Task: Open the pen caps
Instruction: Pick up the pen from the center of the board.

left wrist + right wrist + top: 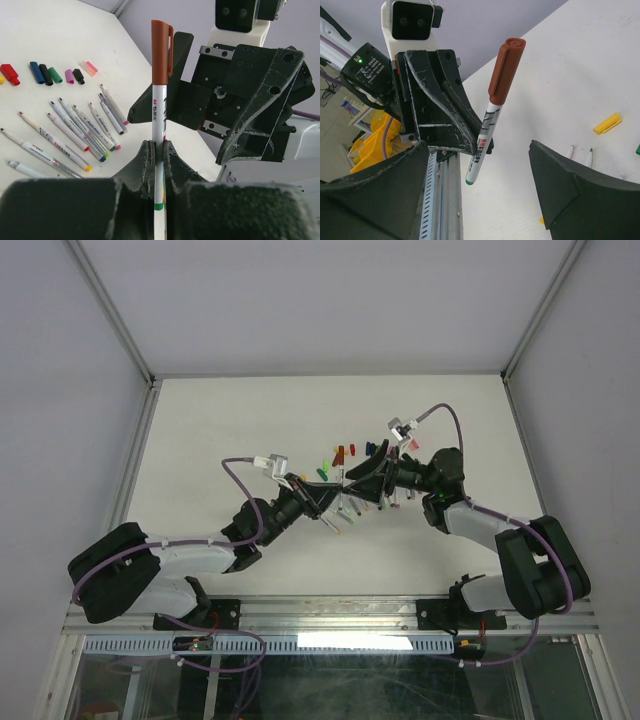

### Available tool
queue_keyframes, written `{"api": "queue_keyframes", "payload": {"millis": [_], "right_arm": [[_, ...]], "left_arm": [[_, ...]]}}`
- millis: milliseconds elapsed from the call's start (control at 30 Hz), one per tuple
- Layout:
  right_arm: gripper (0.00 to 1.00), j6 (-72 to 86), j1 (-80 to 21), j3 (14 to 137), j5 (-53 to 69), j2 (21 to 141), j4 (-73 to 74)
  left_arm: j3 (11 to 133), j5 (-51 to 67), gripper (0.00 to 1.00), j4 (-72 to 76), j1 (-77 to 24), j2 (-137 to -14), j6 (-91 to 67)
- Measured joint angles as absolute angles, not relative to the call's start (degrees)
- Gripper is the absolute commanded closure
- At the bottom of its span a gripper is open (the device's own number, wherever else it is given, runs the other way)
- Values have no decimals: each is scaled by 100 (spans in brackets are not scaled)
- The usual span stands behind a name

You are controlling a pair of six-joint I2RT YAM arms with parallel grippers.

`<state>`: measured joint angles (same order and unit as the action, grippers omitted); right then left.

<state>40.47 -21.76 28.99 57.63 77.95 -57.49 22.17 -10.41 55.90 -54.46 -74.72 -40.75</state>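
My left gripper (158,147) is shut on the white barrel of a pen (158,110), which is held slanted above the table with its brown cap (161,50) still on. In the right wrist view the same pen (485,135) and its brown cap (506,70) show in the gap of my right gripper (479,150), which is open and touches neither. Both grippers meet over the table's middle (345,485). Several loose pen caps (46,74) in red, blue, black, green, purple and pink lie in a row. Several uncapped pens (75,132) lie side by side near them.
A yellow cap (607,123) lies alone on the white table. The slotted metal rail (440,200) runs along the table's near edge. Grey enclosure walls (60,390) stand on the left, right and back.
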Motion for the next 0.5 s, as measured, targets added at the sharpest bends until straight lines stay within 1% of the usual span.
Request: {"api": "queue_keyframes", "payload": {"millis": [133,200,500], "right_arm": [[24,4115,-2180,2899,5634,7795,-5749],[30,4165,-2180,2899,5596,7797,-5745],[77,4303,-2180,2899,5553,7797,-5669]], "left_arm": [[2303,-1063,100,5734,-5513,-7644,-4130],[2322,-1063,100,5815,-5553,-7732,-4154],[2403,-1066,100,5972,-5631,-7994,-4268]]}}
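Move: The brown-capped pen stands upright in the left fingers, its middle some 3 cm above their grip. From the right hand, that middle lies about 3 cm to the left, level in reach and height. From the left hand, the open right gripper is about 3 cm right and 3 cm higher, neither ahead nor back. The row of uncapped pens lies some 13 cm ahead of the left hand, 6 cm right and 17 cm below; the loose yellow cap is 18 cm ahead, 11 cm left, equally low. The brown-capped pen, still pinched in the left fingers, is carried about 2 cm to the right, into the gap of the right gripper, and comes to a stop there. The right hand stays nearly in place, pointing left, and shuts its fingers from wide open to roughly a third around the barrel just below the cap; whether they touch it yet can't be seen. ##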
